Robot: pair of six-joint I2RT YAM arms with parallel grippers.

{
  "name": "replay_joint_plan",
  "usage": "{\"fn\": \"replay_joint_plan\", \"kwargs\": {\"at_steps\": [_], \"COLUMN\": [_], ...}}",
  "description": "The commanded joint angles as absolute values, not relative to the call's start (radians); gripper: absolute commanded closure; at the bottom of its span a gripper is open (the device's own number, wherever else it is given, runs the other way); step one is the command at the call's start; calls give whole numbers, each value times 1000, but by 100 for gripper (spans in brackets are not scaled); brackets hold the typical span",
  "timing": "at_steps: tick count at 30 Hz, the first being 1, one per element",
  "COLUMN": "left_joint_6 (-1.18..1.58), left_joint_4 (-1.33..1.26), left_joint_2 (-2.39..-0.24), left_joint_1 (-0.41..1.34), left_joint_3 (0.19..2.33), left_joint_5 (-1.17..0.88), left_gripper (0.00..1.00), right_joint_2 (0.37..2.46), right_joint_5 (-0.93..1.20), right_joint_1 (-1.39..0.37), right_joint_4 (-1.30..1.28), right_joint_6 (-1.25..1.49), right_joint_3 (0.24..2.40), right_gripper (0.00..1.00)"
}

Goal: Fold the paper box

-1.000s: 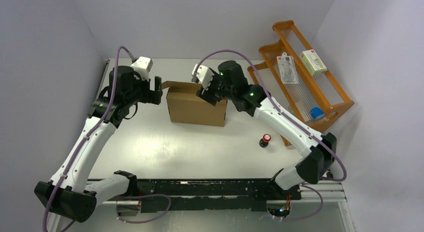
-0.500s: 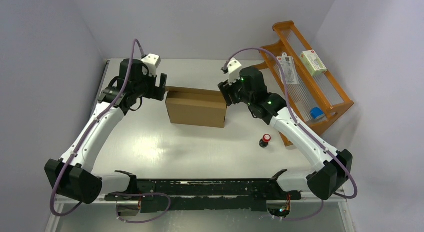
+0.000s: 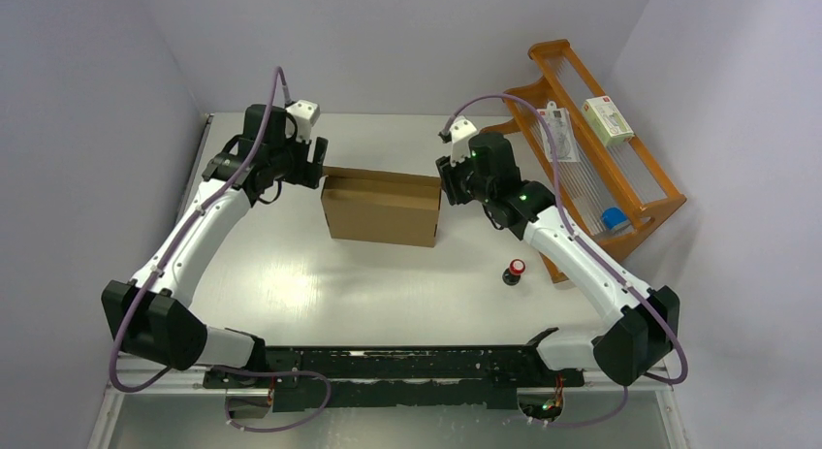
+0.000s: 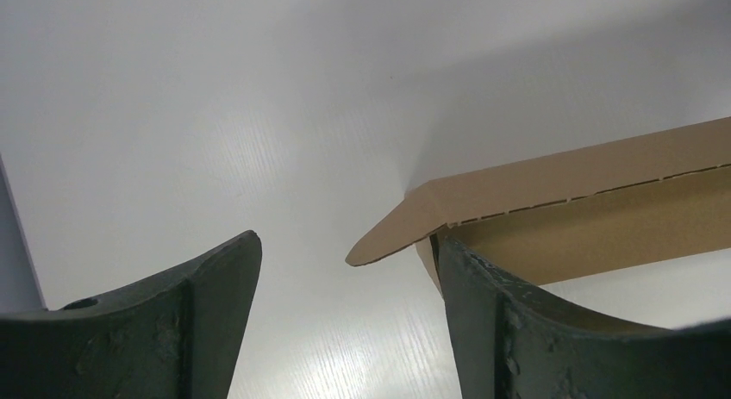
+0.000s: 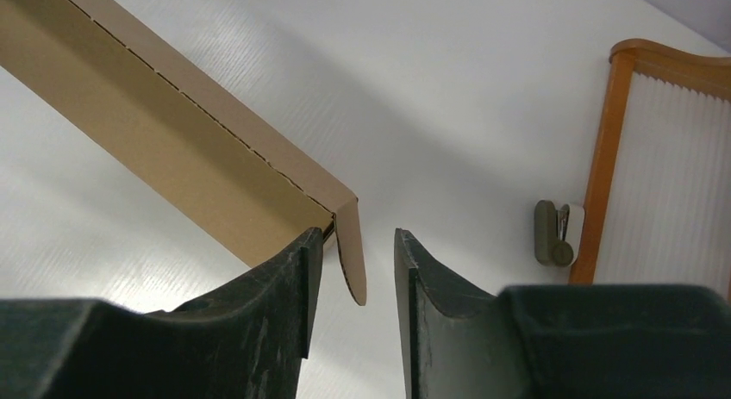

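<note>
The paper box (image 3: 381, 208) is a brown cardboard box standing mid-table with its lid down. My left gripper (image 3: 316, 166) is at its back left corner, open wide. In the left wrist view a rounded side tab (image 4: 388, 240) pokes out between the fingers, and the right finger (image 4: 483, 313) sits against the box corner. My right gripper (image 3: 444, 182) is at the back right corner. In the right wrist view its jaws are narrow but open around the other tab (image 5: 352, 257). That tab lies close to the left finger (image 5: 284, 304), with a gap to the right one.
An orange wooden rack (image 3: 635, 211) stands at the right, holding a white-and-green carton (image 3: 608, 119), a packet (image 3: 556, 134) and a blue item (image 3: 613, 218). A small red-capped object (image 3: 514, 271) sits on the table right of the box.
The right gripper swung out from the box top to its back right corner. The raised back flap came down flat. The right jaws narrowed; the left closed slightly.
</note>
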State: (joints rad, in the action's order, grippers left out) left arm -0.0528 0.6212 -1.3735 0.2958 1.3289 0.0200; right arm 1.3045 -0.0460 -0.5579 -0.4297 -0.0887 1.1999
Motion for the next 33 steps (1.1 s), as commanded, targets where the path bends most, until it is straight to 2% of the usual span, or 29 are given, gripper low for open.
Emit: {"fn": "replay_joint_plan", "kwargs": {"at_steps": [1,15,18,24,30,33], "left_joint_6": [-76,-82,-87,-101,-115,-123], "left_joint_4": [635,633,634,627,608,598], "left_joint_2": [-1393,-1450,-1465,-1466,-1439,-1421], "left_joint_1": [287,279,278,278,278,278], "left_joint_3": [1376,1384,1393,1396,1375,1354], "left_joint_5": [0,-42,-62,-134,-202,-233], "left_gripper": [21,40,48,70,84,86], "right_joint_2": [1315,1342,1343,1344,1346,1343], "right_joint_5": [-19,-26,-22,-14,-5,-5], "right_joint_1": [-551,-548,-549,-548,-548,-549], "right_joint_4": [-407,-420,-417,-418,-420,-417], "right_joint_6": [-75,-88,-90,-92,-91,-89], "right_joint_3": [1187,1202,1203,1206,1209,1206], "right_gripper": [62,85,89,96,99,100]}}
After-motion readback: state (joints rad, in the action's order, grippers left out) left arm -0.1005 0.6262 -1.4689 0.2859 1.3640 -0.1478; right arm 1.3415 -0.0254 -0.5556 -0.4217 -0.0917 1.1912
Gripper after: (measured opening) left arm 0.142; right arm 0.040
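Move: The box's left ear flap sticks out between the left hand's open fingers, its middle about 2 cm ahead, 2 cm right and 2 cm below the hand. The box body is centred roughly 13 cm right, 3 cm back and 8 cm below that hand. For the right hand, the right ear flap lies between half-open fingers, about 1 cm ahead, 1 cm left and 2 cm below, with the stapler level with the hand, some 10 cm right and 13 cm lower. The left hand sinks about 2 cm with a slight reach forward, then goes nearly 3 cm right towards the box's left end, turning some 10 degrees clockwise, while its wide fingers close on the left ear flap and pinch it. Meanwhile the right hand settles about 1.5 cm almost straight down over the right ear flap, closes its half-open fingers until the flap is pinched, then holds still there. ##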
